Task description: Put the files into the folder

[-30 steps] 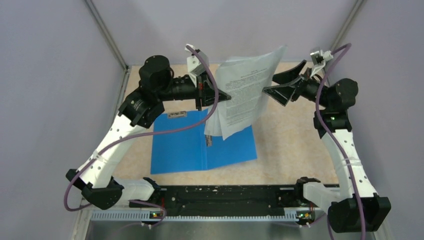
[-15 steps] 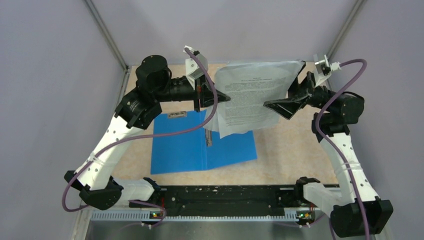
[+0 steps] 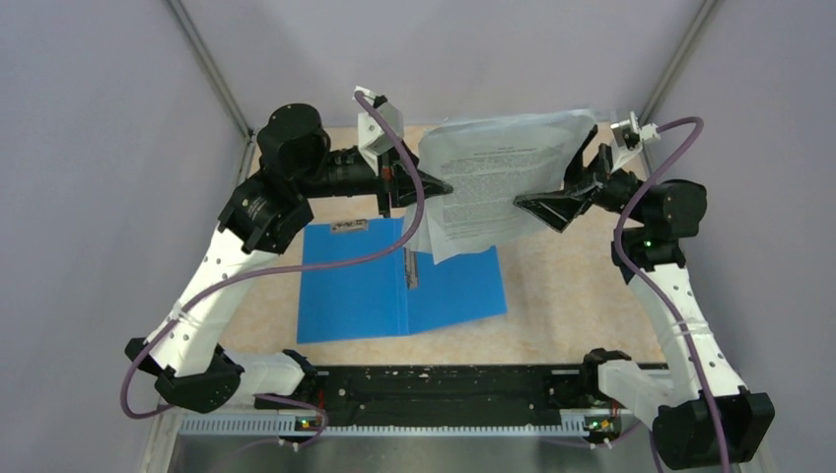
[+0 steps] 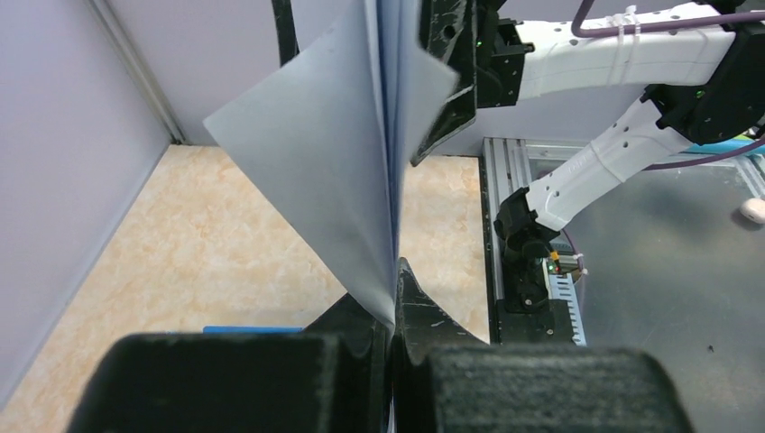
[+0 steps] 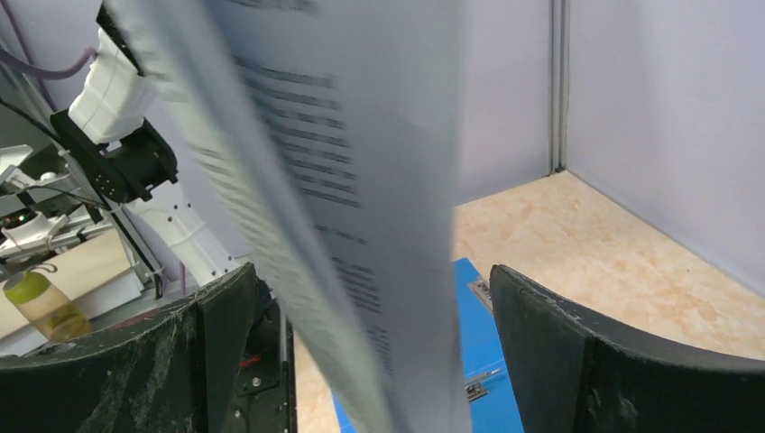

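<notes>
The files (image 3: 498, 182) are white printed sheets held up in the air above the table's far half. My left gripper (image 3: 444, 189) is shut on their left edge; in the left wrist view the files (image 4: 334, 171) rise from between the closed gripper (image 4: 394, 280). My right gripper (image 3: 564, 187) stands open around the right edge. In the right wrist view the files (image 5: 361, 180) hang blurred between the wide gripper (image 5: 372, 271) without touching either finger. The blue folder (image 3: 375, 291) lies open and flat on the table below, its metal clip (image 3: 411, 276) at the spine.
Grey-lilac walls (image 3: 118, 148) with metal corner posts enclose the beige table (image 3: 572, 286) on three sides. A black rail (image 3: 444, 389) carrying both arm bases runs along the near edge. The folder (image 5: 478, 361) shows beneath the sheets in the right wrist view.
The right gripper has closed in on the sheets' right edge, still open. The sheets have swung a little but still hang steeply. The left arm has drifted slightly up and left.
</notes>
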Available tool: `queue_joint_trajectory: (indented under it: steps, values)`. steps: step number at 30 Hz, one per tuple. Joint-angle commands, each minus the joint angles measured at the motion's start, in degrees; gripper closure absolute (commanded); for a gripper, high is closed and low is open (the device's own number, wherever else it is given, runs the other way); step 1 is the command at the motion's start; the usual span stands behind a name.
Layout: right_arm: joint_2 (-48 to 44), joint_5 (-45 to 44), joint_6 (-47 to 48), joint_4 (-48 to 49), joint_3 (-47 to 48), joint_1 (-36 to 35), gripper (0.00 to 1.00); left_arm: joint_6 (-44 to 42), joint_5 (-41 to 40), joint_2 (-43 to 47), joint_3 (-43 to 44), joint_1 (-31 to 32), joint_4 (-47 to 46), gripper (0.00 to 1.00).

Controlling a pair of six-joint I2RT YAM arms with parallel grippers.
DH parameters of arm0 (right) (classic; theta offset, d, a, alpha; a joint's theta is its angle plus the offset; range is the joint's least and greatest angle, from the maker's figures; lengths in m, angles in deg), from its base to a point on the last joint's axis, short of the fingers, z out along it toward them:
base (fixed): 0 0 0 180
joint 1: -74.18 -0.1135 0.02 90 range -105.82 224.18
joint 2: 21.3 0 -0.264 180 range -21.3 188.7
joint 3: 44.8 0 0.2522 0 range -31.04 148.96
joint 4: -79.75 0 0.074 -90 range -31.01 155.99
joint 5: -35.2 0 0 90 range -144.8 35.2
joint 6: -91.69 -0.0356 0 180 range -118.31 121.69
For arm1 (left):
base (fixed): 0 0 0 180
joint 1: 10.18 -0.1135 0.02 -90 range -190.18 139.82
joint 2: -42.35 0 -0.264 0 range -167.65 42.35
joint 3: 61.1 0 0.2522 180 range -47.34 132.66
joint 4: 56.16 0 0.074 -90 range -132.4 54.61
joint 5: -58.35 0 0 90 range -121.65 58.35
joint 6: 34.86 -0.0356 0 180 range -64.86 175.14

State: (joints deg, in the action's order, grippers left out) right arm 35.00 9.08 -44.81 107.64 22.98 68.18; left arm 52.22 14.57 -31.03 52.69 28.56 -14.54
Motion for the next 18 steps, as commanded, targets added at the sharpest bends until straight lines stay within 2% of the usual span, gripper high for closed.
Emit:
queue_joint_trajectory:
  steps: [1,9,14,18]
  values:
    - [-0.3,-0.3,2.8,-0.3,0.8,-0.6,0.01,-2.1,3.1,2.0,3.9,0.0,0.4,1.00]
    - [-0.6,2.0,1.8,1.0,2.2,-0.6,0.01,-4.5,1.7,4.1,5.8,-0.1,2.5,1.00]
    - [1.0,4.5,-5.7,10.8,3.3,-0.6,0.01,-5.0,-0.4,4.2,5.5,0.0,2.6,1.00]
    - [4.5,5.6,-15.5,24.2,4.7,-0.7,0.01,-5.0,0.0,4.0,5.5,-0.1,2.3,1.00]
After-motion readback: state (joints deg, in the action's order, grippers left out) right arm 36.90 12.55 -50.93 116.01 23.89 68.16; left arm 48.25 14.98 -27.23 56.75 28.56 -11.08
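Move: My left hand pinches the files by their left end. The open folder lies some 47 cm below, its middle about 8 cm ahead and 5 cm left, with its metal fastener roughly 11 cm ahead and 2 cm left. From my wide-open right hand, the middle of the files is about 8 cm to the left, 2 cm back and near level, their loose end between its jaws. I keep the files pinched and draw my left hand up, back and to the left, about 5 cm in all, away from my right hand and higher over the folder, rolling it some 5 to 10 degrees about its own fingers. My right hand stays almost still around the loose end, jaws wide open, then eases back about 1.5 cm as it rises slightly. ##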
